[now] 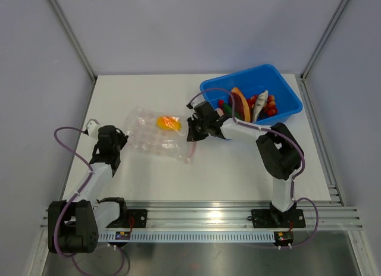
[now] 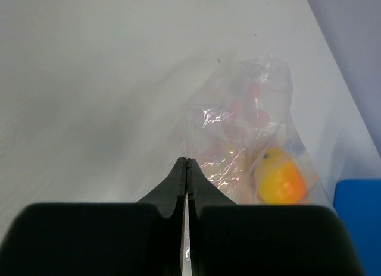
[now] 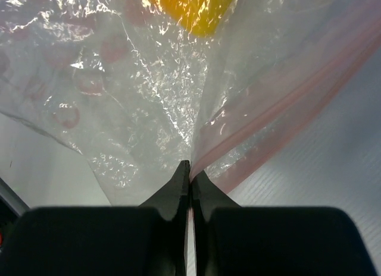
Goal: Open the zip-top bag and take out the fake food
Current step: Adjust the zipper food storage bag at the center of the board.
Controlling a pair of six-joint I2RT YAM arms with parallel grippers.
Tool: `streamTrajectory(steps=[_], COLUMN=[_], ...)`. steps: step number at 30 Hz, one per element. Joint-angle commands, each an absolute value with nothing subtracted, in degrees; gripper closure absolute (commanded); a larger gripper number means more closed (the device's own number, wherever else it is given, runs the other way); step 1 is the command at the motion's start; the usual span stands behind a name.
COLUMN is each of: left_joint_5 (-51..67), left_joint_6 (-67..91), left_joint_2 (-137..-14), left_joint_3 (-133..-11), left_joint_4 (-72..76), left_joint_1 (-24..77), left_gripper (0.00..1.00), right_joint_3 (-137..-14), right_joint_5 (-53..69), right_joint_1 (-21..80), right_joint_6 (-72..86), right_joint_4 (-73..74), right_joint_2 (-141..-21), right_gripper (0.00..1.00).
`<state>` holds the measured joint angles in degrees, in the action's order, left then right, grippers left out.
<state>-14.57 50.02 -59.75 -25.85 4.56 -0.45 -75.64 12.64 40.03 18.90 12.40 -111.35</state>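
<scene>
The clear crinkly zip-top bag [image 1: 150, 139] lies on the white table between the two arms. One yellow piece of fake food [image 1: 168, 122] rests inside it near the top edge. My left gripper [image 1: 123, 139] is at the bag's left edge, and the left wrist view shows it [image 2: 187, 162] shut with thin film pinched between the fingers, the bag [image 2: 250, 115] and yellow fruit [image 2: 280, 179] just beyond. My right gripper [image 1: 190, 128] is at the bag's right side; in the right wrist view it [image 3: 190, 165] is shut on the plastic beside the pink zip strip [image 3: 297, 97].
A blue bin [image 1: 238, 74] stands at the back right, close behind the right gripper. It holds several toy pieces [image 1: 256, 103]: red tomatoes, an orange wedge, a grey fish, something green. Its corner [image 2: 357, 210] shows in the left wrist view. Metal frame posts line the table's sides.
</scene>
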Motion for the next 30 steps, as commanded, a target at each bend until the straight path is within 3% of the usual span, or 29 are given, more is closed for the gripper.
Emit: streamTrajectory(steps=[1,5,7,10,13,21,24,25,27,29,30], left_joint_5=[-18.5,-19.4,-19.2,-19.0,-19.6,-21.4,-22.7,-23.2,-23.4,-23.6,-23.8], left_joint_6=[51.2,51.7,51.5,51.5,51.8,53.0,53.9,54.2,54.8,54.8,55.2], left_joint_2=[-59.0,-53.3,-49.6,-46.4,-46.8,-54.4,-54.0,-53.5,-52.3,-51.0,-50.6], left_joint_3=[-27.9,-24.3,-22.2,-21.0,-21.3,-26.5,-26.3,-26.1,-25.5,-25.6,-25.8], left_joint_4=[2.6,6.3,8.5,9.6,8.7,0.4,0.2,0.2,-1.4,-1.7,-2.6], left_joint_1=[-0.4,-0.4,-0.4,-0.4,-0.4,-0.4,-0.4,-0.4,-0.4,-0.4,-0.4], left_gripper=[1.0,1.0,1.0,1.0,1.0,0.98,0.8,0.6,0.39,0.2,0.17], right_joint_3=[-73.0,-73.6,-74.9,-74.8,-73.6,-71.8,-73.0,-73.4,-73.9,-74.2,-74.4], right_joint_5=[15.2,13.9,13.7,13.7,14.0,11.5,12.4,12.5,12.7,13.0,13.3], right_joint_1=[40.3,40.3,40.3,40.3,40.3,40.3,40.3,40.3,40.3,40.3,40.3], right_joint_6=[19.3,19.2,19.2,19.4,19.8,21.4,22.1,22.3,22.2,22.1,22.0], right_joint_4=[4.0,5.6,7.2,7.3,5.7,4.2,4.8,5.4,5.4,5.4,5.4], right_joint_2=[-104.8,-104.9,-106.2,-106.7,-105.7,-104.1,-105.9,-106.3,-107.3,-107.9,-108.2], right_gripper=[0.95,0.84,0.65,0.45,0.36,0.34,0.34,0.34,0.34,0.35,0.38])
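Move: The storage bag's middle lies about 13 cm to the right of my left hand, 2 cm farther out and 7 cm lower; the fake food inside sits some 17 cm right and 6 cm ahead of that hand. From my right hand, still at the pink zip edge, the bag's middle is roughly 12 cm left and 2 cm ahead, the food 8 cm left and 6 cm ahead, and the blue bin 23 cm right and 15 cm out, with the bag 2 cm below and food and bin nearly level. With my shut left fingers still pinching the bag's closed end, I lift it about 3.5 cm while drawing back, lower it again, then open wide to let go, having backed off some 2.5 cm and eased nearly 2 cm left. My right hand rises about 2.5 cm early on, opens to release the pink zip corner, and stays hovering over it. ##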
